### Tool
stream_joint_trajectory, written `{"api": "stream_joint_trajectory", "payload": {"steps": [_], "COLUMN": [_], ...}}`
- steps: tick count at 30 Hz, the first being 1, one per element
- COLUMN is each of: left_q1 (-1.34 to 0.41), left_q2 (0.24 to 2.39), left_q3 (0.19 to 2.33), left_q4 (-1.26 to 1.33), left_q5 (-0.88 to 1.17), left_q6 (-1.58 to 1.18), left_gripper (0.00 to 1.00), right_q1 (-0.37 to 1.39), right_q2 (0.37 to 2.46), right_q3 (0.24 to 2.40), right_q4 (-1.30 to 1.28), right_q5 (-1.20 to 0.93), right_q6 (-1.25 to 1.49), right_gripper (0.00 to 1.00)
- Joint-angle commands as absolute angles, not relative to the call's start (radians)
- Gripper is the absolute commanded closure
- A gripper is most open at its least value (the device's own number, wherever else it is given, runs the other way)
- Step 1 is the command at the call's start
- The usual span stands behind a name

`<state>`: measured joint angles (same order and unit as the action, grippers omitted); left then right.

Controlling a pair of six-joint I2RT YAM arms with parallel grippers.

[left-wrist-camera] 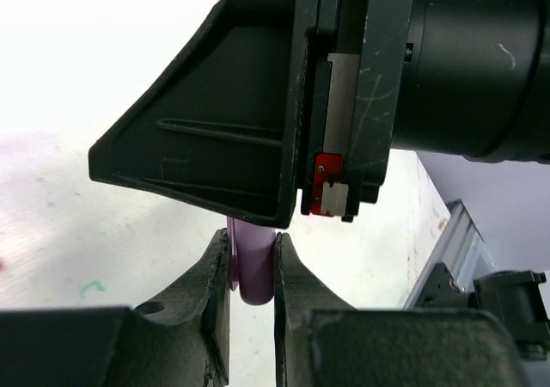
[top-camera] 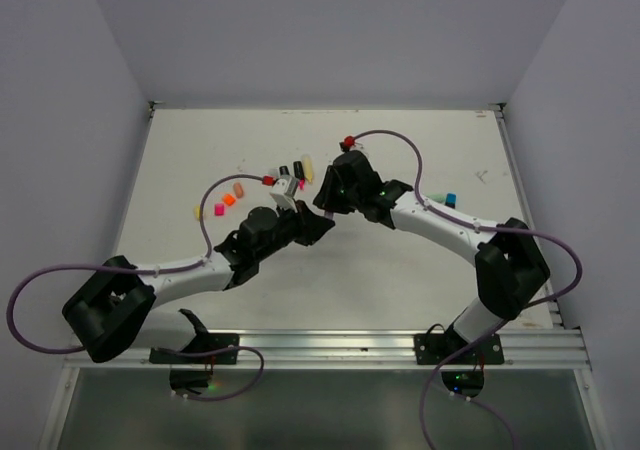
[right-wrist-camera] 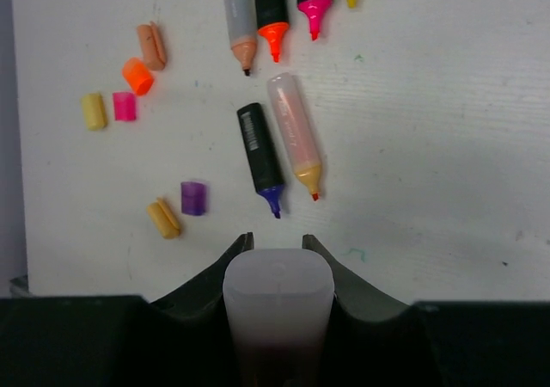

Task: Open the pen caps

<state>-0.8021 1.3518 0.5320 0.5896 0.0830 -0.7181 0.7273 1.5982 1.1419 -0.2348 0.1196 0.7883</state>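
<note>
My left gripper (left-wrist-camera: 252, 241) is shut on a purple pen cap (left-wrist-camera: 251, 271), its fingers pressed on both sides. The cap's upper end disappears behind the right gripper's black body (left-wrist-camera: 241, 146) just above. My right gripper (right-wrist-camera: 278, 241) is shut on a pale translucent highlighter body (right-wrist-camera: 278, 301). In the top view the left gripper (top-camera: 318, 226) and right gripper (top-camera: 326, 206) meet tip to tip over mid-table. Loose pen caps lie on the table: peach (right-wrist-camera: 152, 46), orange (right-wrist-camera: 137, 76), yellow (right-wrist-camera: 93, 111), pink (right-wrist-camera: 125, 106), purple (right-wrist-camera: 193, 198), tan (right-wrist-camera: 163, 218).
Uncapped highlighters lie below the right gripper: a black one with a blue tip (right-wrist-camera: 260, 157), a translucent one with an orange tip (right-wrist-camera: 295, 135), and several more at the far edge (right-wrist-camera: 271, 13). A teal item (top-camera: 451, 199) sits by the right arm. White walls enclose the table (top-camera: 420, 150).
</note>
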Motion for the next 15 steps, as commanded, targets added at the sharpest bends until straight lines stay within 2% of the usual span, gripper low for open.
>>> {"api": "stream_joint_trajectory", "payload": {"steps": [1, 8, 14, 15], "left_q1": [-0.799, -0.764, -0.701, -0.692], "left_q2": [1.246, 1.037, 0.928, 0.917], "left_q3": [0.448, 0.367, 0.383, 0.396], "left_q4": [0.510, 0.333, 0.135, 0.041], "left_q5": [0.088, 0.005, -0.124, -0.214], "left_q6": [-0.661, -0.650, -0.661, -0.698], "left_gripper": [1.00, 1.00, 1.00, 1.00], "right_q1": [0.654, 0.563, 0.558, 0.558], "right_q2": [1.650, 1.770, 1.824, 1.833], "right_q3": [1.268, 1.531, 1.566, 1.568], "right_q4": [-0.195, -0.233, -0.241, -0.241], "right_q5": [0.259, 0.198, 0.129, 0.108], "right_q6": [0.686, 0.637, 0.611, 0.601], "right_gripper": [1.00, 1.00, 1.00, 1.00]}}
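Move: The left hand already pinches the lilac marker's cap and the right hand the marker's body. From the left hand the loose purple cap lies about 6 cm ahead, 20 cm left and 14 cm below, the peach cap 3 cm ahead and 24 cm left, the purple pen 10 cm ahead and 13 cm left. From the right hand, the yellow pen is some 18 cm ahead, 6 left, 13 below; the pink pen 16 ahead, 9 left; the peach pen 3 ahead, 8 left. Still joined through the marker, both hands first travel left together about 4 cm, rising some 2 cm, with the fingers keeping their grip. Then they part: the right hand swings forward about 12 cm, also right and up, its fingers tipping upward, while the left carries the cap on left, sinking and drawing back slightly, towards the loose purple cap, turning counter-clockwise. ##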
